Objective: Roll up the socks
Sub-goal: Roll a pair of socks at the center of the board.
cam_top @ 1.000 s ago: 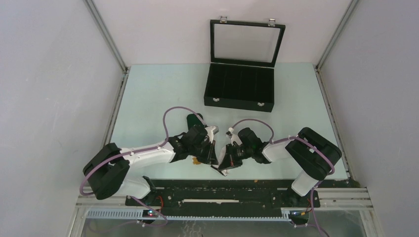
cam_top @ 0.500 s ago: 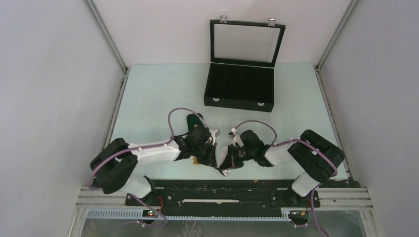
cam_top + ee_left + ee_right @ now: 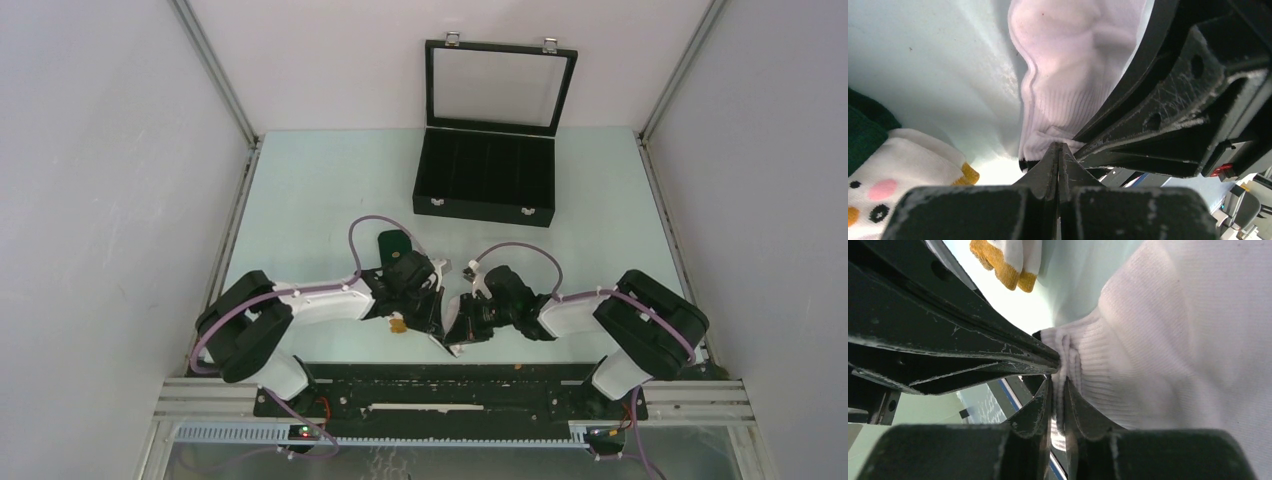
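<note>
The white sock lies near the table's front edge, with only a corner showing in the top view. My left gripper is shut, its tip pinching the bunched cuff beside the black stripe. My right gripper faces it from the right. Its fingers stand slightly apart, with the ribbed cuff of the white sock loose between them. In the top view the left gripper and right gripper almost touch. The dark green sock runs under the left arm; its white and orange end lies just left of the pinch.
An open black box with a glass lid stands at the back of the table. The black front rail lies just below the grippers. Walls close in both sides.
My right gripper's fingers have parted a little on the cuff. The left arm's elbow has swung rightward toward the centre, while both gripper tips stayed at the sock.
</note>
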Controlling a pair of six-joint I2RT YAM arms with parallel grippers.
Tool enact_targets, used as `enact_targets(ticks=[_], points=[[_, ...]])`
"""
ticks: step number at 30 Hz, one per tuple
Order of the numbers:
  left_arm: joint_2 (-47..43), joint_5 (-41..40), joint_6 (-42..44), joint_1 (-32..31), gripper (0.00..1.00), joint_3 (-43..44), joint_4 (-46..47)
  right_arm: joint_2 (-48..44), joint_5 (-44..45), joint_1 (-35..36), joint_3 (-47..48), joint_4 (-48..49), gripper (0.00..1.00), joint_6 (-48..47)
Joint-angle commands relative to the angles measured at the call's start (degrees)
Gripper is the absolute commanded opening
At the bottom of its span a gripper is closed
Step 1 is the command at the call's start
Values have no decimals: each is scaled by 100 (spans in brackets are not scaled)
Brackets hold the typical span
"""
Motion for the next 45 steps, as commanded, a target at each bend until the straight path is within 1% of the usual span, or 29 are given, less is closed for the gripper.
enact_targets(ticks=[1, 3, 6, 10, 15, 19, 22, 27, 32, 36, 45], points=[[229, -147, 49, -78, 0, 160, -4, -76, 983, 53, -153, -1258, 24, -481], [259, -164, 53, -92, 0, 135, -9, -255, 1075, 108, -93, -1359, 30, -573], [310, -184, 52, -109, 0, 90, 8, -573, 1276, 149, 43, -1569, 35, -695], [357, -187, 55, -127, 0, 33, 76, -1182, 1602, 167, 200, -1852, 43, -860], [420, -174, 86, -137, 0, 17, 104, -2128, 2284, 381, 369, -2240, 48, -1345], [455, -157, 93, -146, 0, 18, 121, -2785, 2781, 817, 410, -2298, 48, -2184], [469, -133, 90, -146, 0, 14, 142, -3033, 3097, 1364, 401, -2275, 48, -3242], [468, -129, 87, -144, 0, -15, 186, -3042, 3148, 1940, 208, -1860, 49, -4369], [475, -124, 104, -146, 0, -43, 180, -2686, 3661, 2532, 58, -1479, 50, -5177], [489, -130, 123, -144, 0, -45, 166, -2328, 3973, 2763, 58, -1317, 50, -5394], [467, -151, 136, -145, 0, -54, 146, -1874, 4291, 2957, 67, -1265, 50, -5320]])
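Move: The striped cuff edge of the white sock lies about 2 cm back and 1 cm left of the right hand, just below; from the left hand it is some 2 cm back and 1 cm right. The white sock's foot is roughly 9 cm ahead and 6 cm right of the right hand. The green sock's middle lies about 11 cm ahead and 11 cm left of that same hand. Right fingers open off the fold, rise about 8 cm, sink farther back, rolling 70 degrees; left keeps pressing. ##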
